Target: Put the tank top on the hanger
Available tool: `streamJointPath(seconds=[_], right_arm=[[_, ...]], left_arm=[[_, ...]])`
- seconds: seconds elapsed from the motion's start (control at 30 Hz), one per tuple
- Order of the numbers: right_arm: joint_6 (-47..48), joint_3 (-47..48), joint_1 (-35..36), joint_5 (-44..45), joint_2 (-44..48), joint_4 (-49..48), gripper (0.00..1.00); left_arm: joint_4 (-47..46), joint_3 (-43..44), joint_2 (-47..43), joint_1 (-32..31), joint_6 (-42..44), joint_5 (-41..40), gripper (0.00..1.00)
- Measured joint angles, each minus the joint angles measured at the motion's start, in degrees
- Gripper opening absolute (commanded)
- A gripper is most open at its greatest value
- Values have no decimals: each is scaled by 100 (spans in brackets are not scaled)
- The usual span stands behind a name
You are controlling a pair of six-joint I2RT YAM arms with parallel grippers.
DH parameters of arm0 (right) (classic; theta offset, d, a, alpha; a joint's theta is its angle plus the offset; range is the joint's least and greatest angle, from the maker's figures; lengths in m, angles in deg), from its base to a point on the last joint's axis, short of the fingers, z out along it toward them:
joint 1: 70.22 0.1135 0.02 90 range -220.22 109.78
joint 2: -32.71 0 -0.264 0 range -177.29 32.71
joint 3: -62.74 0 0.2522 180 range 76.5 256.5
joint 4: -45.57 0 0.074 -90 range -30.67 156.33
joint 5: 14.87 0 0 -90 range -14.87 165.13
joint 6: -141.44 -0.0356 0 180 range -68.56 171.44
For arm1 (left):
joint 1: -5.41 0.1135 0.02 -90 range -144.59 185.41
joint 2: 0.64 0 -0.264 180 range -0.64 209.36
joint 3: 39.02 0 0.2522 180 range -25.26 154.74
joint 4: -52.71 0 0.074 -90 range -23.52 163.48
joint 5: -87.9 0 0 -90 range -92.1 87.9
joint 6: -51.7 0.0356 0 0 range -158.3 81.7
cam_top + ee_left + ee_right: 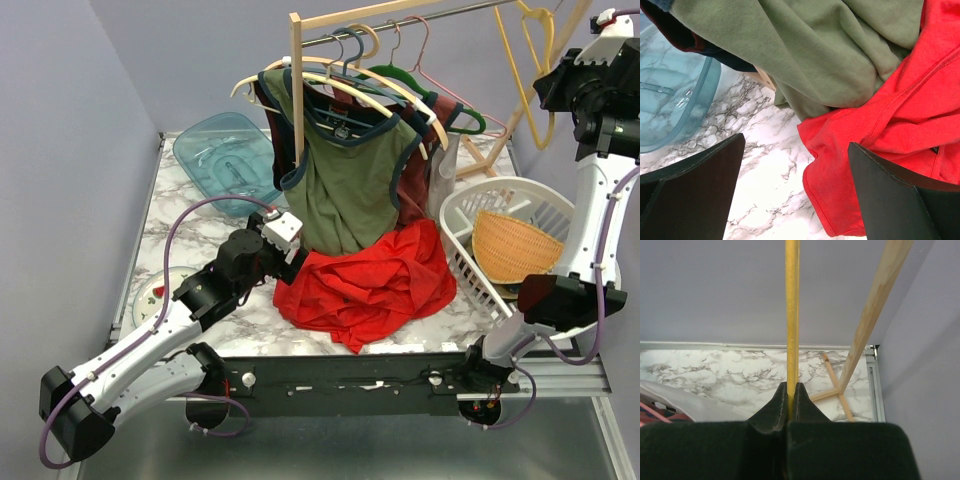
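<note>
The red tank top (370,280) lies crumpled on the marble table, in front of the hanging clothes. My left gripper (296,262) is low at its left edge and open. In the left wrist view the tank top (900,115) has its hem between the wide-apart fingers of the left gripper (796,145), and the right finger (900,200) stands over the cloth. The thin yellow hanger (513,68) hangs at the rack's right end. My right gripper (548,90) is raised beside it. In the right wrist view the right gripper (791,388) is shut on the hanger's (792,315) thin bar.
A wooden rack (296,90) carries an olive-green top (350,190) and several other hangers. A clear blue tub (225,160) lies at the back left, and a plate (155,295) at the near left. A white laundry basket (500,185) stands on the right. A slanted rack leg (875,305) passes close to my right gripper.
</note>
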Motion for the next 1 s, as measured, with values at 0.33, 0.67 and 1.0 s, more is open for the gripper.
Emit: streamJointPath(seconds=[0.33, 0.67, 1.0], right_arm=[[518, -1707, -24, -186, 1556, -205, 1], [1690, -2743, -52, -407, 4070, 409, 0], [3429, -1547, -52, -2315, 5023, 2441, 1]], left_arm=[[0, 0, -50, 0, -4, 83, 99], [20, 2, -94, 0, -136, 400, 99], [815, 741, -299, 0, -1714, 914, 90]])
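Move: The right gripper already holds the yellow hanger. From it, the red tank top the hanger is for lies about 20 cm back, 31 cm to the left and 43 cm down. The white basket is some 14 cm back, about 2 cm to the right and 38 cm below. From the open, empty left gripper, the red tank top is about 3 cm ahead, 18 cm right and 17 cm down. The hanging green tank top is 12 cm ahead, 12 cm right and roughly level with it. Keep the right fingers shut on the yellow hanger and draw it away from the rack, swiftly back towards the robot by about 32 cm, swinging increasingly left. Roll the hand right side up, tip the fingers upward and turn them counter-clockwise, some 45 degrees in all. Late on, lift the open left gripper roughly 5 cm, easing it back and rightward while touching nothing. ##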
